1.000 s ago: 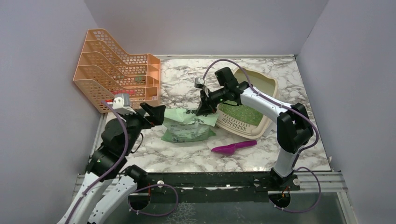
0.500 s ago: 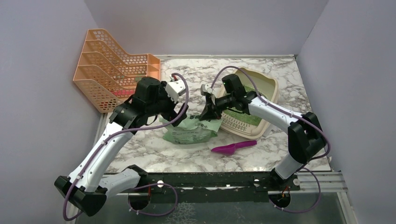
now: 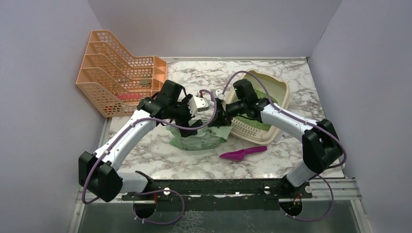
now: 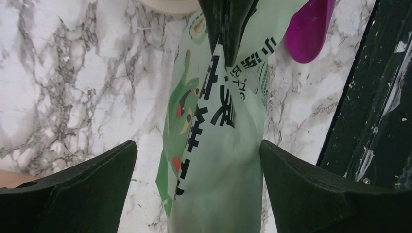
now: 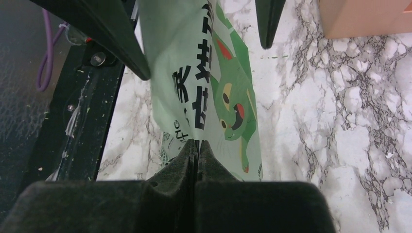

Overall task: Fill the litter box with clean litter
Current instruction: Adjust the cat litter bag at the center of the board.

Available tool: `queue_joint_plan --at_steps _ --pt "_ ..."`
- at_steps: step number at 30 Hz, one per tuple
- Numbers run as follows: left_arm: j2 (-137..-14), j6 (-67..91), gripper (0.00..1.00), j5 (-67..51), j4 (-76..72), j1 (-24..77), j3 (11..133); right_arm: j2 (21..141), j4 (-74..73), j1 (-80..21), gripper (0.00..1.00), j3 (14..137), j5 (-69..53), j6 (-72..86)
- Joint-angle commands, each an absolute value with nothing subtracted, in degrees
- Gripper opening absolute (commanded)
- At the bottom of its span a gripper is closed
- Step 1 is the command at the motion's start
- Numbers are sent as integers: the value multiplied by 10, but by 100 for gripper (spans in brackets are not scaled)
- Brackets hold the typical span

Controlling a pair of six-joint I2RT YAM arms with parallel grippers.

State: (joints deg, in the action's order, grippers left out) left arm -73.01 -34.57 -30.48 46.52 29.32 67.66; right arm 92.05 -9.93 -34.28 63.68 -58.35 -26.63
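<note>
The translucent green bag of clean litter (image 3: 197,138) lies on the marble left of the beige litter box (image 3: 279,92). A patch of green granules (image 3: 253,118) shows inside the box. My right gripper (image 3: 217,116) is shut on the bag's upper edge, the film pinched between its fingers (image 5: 195,143). My left gripper (image 3: 200,121) hangs open over the bag. In the left wrist view the printed bag (image 4: 218,160) runs between its spread fingers (image 4: 198,145), close to the right one. The right gripper's fingertips (image 4: 226,24) show at the top of that view.
A magenta scoop (image 3: 243,154) lies in front of the litter box, near the table's front rail. An orange mesh file rack (image 3: 121,70) stands at the back left. The two arms meet over the bag, wrists close together.
My left arm has swung from the near left out over the bag, its open fingers now astride it. The right gripper has stayed shut on the bag's edge and shifted slightly.
</note>
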Motion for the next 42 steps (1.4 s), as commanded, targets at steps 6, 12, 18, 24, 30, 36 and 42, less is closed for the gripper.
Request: queue_joint_plan --at_steps 6,12,18,24,30,36,42 --pt "-755 -381 36 -232 442 284 621 851 -67 -340 4 603 -599 -256" --pt "-743 -388 6 -201 435 283 628 842 -129 -340 43 584 -536 -264" --pt "-740 -387 5 -203 431 283 627 830 -193 -339 41 573 -483 -273" --pt "-723 -380 0 -161 408 279 608 789 -149 -314 1 541 -378 -239" --pt "-719 -378 0 -158 400 276 607 762 -142 -302 14 526 -379 -232" --pt "-722 -368 0 -162 397 276 611 731 -124 -264 22 537 -357 -109" --pt "-728 -338 0 -188 391 276 616 573 -87 -248 61 479 -123 54"
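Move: The cat litter bag's middle lies about 4 cm back, 1 cm right and 11 cm below the open left hand, its upright top fold between the fingers. From that hand the purple scoop is some 13 cm back, 23 cm right and 18 cm down. The right hand still pinches the top edge: from it the bag's middle is 6 cm back, 7 cm left, 9 cm down, and the litter box 7 cm ahead, 22 cm right, 12 cm down. The bag's top fold is straddled by the left hand, which sinks about 5 cm and pinches it shut, then keeps its hold while easing some 3 cm left and 2 cm forward. The right hand lets go of the edge and draws away about 11 cm right and a little forward towards the litter box, turning roughly 40 degrees clockwise; its fingers open and shut twice before ending half open. ##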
